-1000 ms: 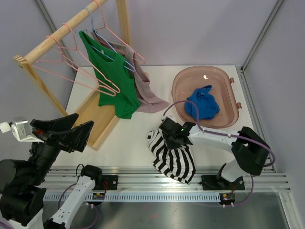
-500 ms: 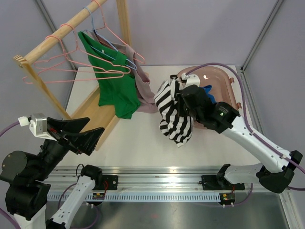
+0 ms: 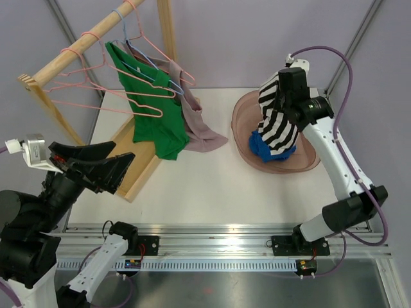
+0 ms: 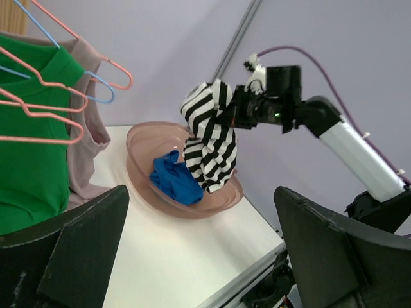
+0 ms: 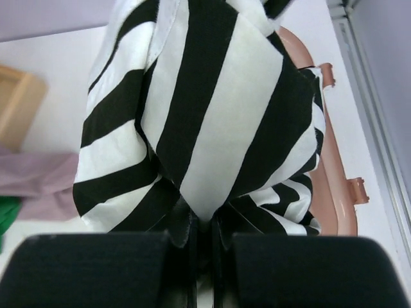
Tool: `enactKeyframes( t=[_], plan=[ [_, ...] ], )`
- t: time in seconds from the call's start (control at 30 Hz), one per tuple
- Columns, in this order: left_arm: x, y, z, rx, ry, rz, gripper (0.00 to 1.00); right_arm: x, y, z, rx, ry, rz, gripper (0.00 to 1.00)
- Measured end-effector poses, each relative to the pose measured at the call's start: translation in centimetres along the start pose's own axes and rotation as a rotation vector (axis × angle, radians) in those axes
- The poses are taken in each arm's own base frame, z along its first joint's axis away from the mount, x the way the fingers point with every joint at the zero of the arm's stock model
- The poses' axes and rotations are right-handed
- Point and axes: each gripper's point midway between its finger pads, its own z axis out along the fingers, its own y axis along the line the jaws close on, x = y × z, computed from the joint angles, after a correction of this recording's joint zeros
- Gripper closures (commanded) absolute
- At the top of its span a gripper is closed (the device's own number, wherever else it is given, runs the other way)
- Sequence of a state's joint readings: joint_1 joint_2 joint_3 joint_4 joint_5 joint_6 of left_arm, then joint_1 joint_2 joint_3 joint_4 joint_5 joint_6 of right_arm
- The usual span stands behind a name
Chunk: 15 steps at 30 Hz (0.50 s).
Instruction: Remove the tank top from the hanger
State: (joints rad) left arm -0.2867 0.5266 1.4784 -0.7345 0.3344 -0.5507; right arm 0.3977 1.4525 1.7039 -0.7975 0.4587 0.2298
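A black-and-white striped tank top [image 3: 277, 122] hangs bunched from my right gripper [image 3: 290, 83], off any hanger. In the right wrist view the gripper [image 5: 204, 240] is shut on a pinch of the striped cloth [image 5: 192, 115]. The top dangles over the pink basin [image 3: 243, 115], its lower end touching the blue garment [image 3: 260, 146] inside. My left gripper [image 3: 106, 168] hovers wide open at the near left, holding nothing. Its wrist view looks across the table at the striped top [image 4: 209, 144] between the fingers [image 4: 77, 244].
A wooden rack [image 3: 70, 51] stands at the back left with empty pink hangers [image 3: 96, 93]. A green tank top [image 3: 154, 109] and a mauve one [image 3: 199, 125] still hang there. The rack's wooden base [image 3: 138, 173] lies on the white table.
My right arm has lifted the striped top from the table's near edge and carried it back and right to above the basin. The left gripper shifted slightly and stayed open.
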Motion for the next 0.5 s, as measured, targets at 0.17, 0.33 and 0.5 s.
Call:
enactKeyframes(
  t=[0.17, 0.33, 0.5],
  plan=[
    [-1.8, 0.8, 2.7, -0.052, -0.002, -0.022, 0.01, 2.6, -1.7, 6.7, 0.094, 0.112, -0.026, 0.16],
    [-3.0, 2.7, 6.1, -0.132, 0.009, -0.048, 0.01, 4.8, -1.5, 9.0, 0.113, 0.182, -0.06, 0.0],
    [-4.4, 4.5, 8.8, -0.216, 0.004, -0.055, 0.01, 4.4, -0.8, 7.0, 0.042, 0.156, 0.001, 0.01]
  ],
)
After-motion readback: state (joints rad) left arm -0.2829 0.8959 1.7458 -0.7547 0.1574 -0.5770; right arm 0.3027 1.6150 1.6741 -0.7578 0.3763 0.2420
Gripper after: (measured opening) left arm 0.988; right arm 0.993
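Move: The right hand still holds the striped tank top over the pink basin, whose middle is about 3 cm ahead and 31 cm below; the blue tank top in it is 1 cm ahead, no distance sideways, 29 cm down. The green tank top hangs roughly 22 cm ahead of the open left hand, 2 cm right and 8 cm lower; the empty hangers are 14 cm ahead, 6 cm left, level in height. Right dips 8 cm and forward, opening to release the striped top; left advances 10 cm towards the green. ##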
